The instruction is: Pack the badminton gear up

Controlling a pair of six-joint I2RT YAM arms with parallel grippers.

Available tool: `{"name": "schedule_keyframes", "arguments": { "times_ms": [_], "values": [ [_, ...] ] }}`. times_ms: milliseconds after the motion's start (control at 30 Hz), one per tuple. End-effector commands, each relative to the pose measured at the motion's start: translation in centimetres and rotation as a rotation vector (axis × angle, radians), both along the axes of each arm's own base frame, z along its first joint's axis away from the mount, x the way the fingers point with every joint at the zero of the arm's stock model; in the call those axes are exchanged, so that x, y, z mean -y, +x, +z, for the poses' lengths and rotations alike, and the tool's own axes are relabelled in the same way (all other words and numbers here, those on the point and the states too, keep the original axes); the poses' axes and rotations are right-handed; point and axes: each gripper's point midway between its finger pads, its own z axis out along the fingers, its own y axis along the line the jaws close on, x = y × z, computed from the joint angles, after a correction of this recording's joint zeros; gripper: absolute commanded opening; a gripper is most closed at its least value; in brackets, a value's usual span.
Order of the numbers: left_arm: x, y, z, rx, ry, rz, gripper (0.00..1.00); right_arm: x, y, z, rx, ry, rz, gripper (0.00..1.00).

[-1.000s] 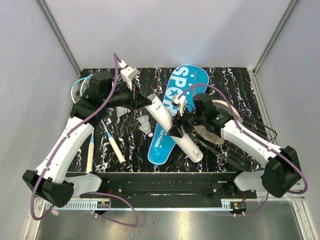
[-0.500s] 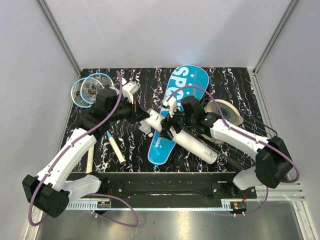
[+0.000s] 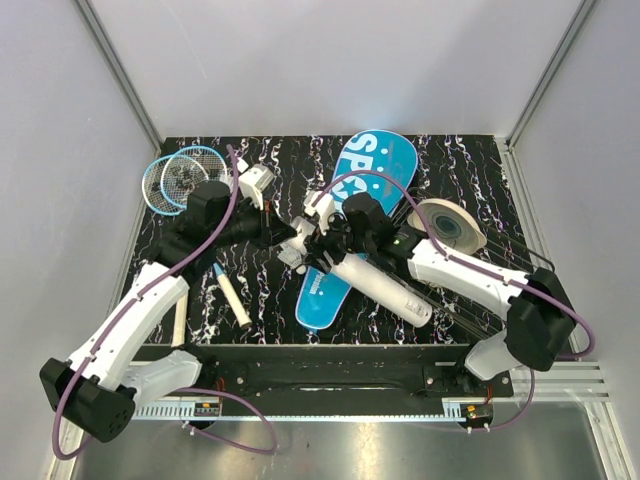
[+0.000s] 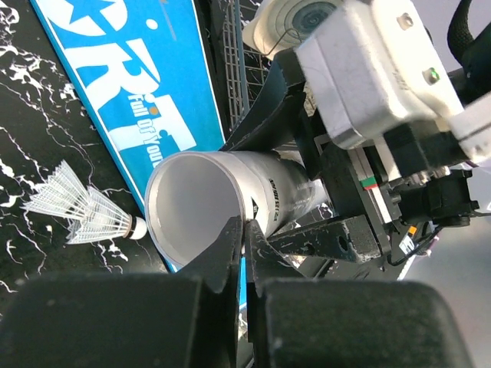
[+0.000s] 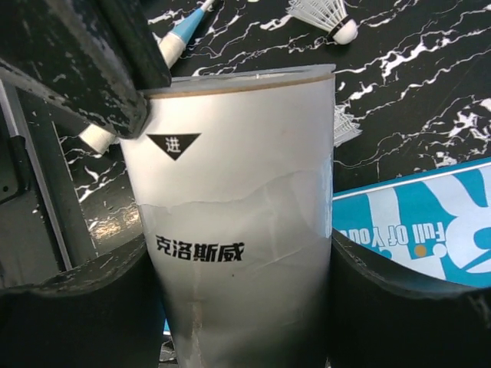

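The long white tube (image 3: 375, 283) lies slanted over the blue "SPORT" cover (image 3: 372, 165), its open mouth (image 4: 196, 201) towards the left arm. My left gripper (image 3: 292, 233) (image 4: 245, 224) is shut on the tube's rim. My right gripper (image 3: 322, 250) (image 5: 239, 241) is shut on the tube (image 5: 238, 222) just behind the mouth, a finger (image 5: 399, 307) pressed on each side. A shuttlecock (image 4: 86, 215) (image 5: 326, 14) lies on the table beside the mouth. Two light-blue rackets (image 3: 180, 178) lie at the left, handles (image 3: 233, 300) towards me.
A black wire basket (image 3: 480, 295) sits at the right under the right arm, with a round woven disc (image 3: 447, 225) leaning at its far end. Grey walls close in the table (image 3: 480, 170) on three sides.
The tube's mouth and my left gripper have come nearer and lower. My right gripper let go, slid left along the tube towards the mouth, and closed on it again.
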Motion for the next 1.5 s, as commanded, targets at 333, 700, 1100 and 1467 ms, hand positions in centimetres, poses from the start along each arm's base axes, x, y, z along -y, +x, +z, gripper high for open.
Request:
{"name": "schedule_keyframes", "arguments": {
  "times_ms": [333, 700, 1100, 1467],
  "values": [
    [-5.6, 1.4, 5.3, -0.029, -0.234, 0.264, 0.00, 3.9, 1.5, -0.4, 0.302, 0.050, -0.110, 0.27],
    [-11.5, 2.4, -8.8, -0.398, 0.110, 0.659, 0.00, 4.0, 0.5, 5.1, 0.261, 0.173, -0.148, 0.26],
    [-9.9, 2.6, -19.0, -0.466, 0.325, 0.780, 0.29, 4.1, -1.6, 7.9, 0.278, 0.273, -0.085, 0.26],
    [-12.4, 8.4, -14.3, -0.420, 0.174, 0.822, 0.75, 4.5, -2.2, 7.3, 0.266, 0.287, -0.083, 0.27]
  ]
}}
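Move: My shut left fingers already grip the clear lid on the white shuttlecock tube. The bare table spot for it lies about 10 cm to their left, level fore and aft, some 23 cm below. Beyond that spot is the near racket handle, 18 cm left and 2 cm back of my left hand; the paired shuttlecocks lie 10 cm straight ahead, also on the table. From my right hand, which holds the tube, the lid is roughly 8 cm left, 2 cm ahead and 3 cm higher. I pull the lid off the tube's mouth, my left hand drawing left and a little up while my right draws the tube about 4 cm right. My left hand then swings farther left and sinks some 24 cm, turning counter-clockwise and tipping down, opens over bare table to let the lid go, and edges forward and up. My right keeps its grip and lifts the tube about 6 cm. ##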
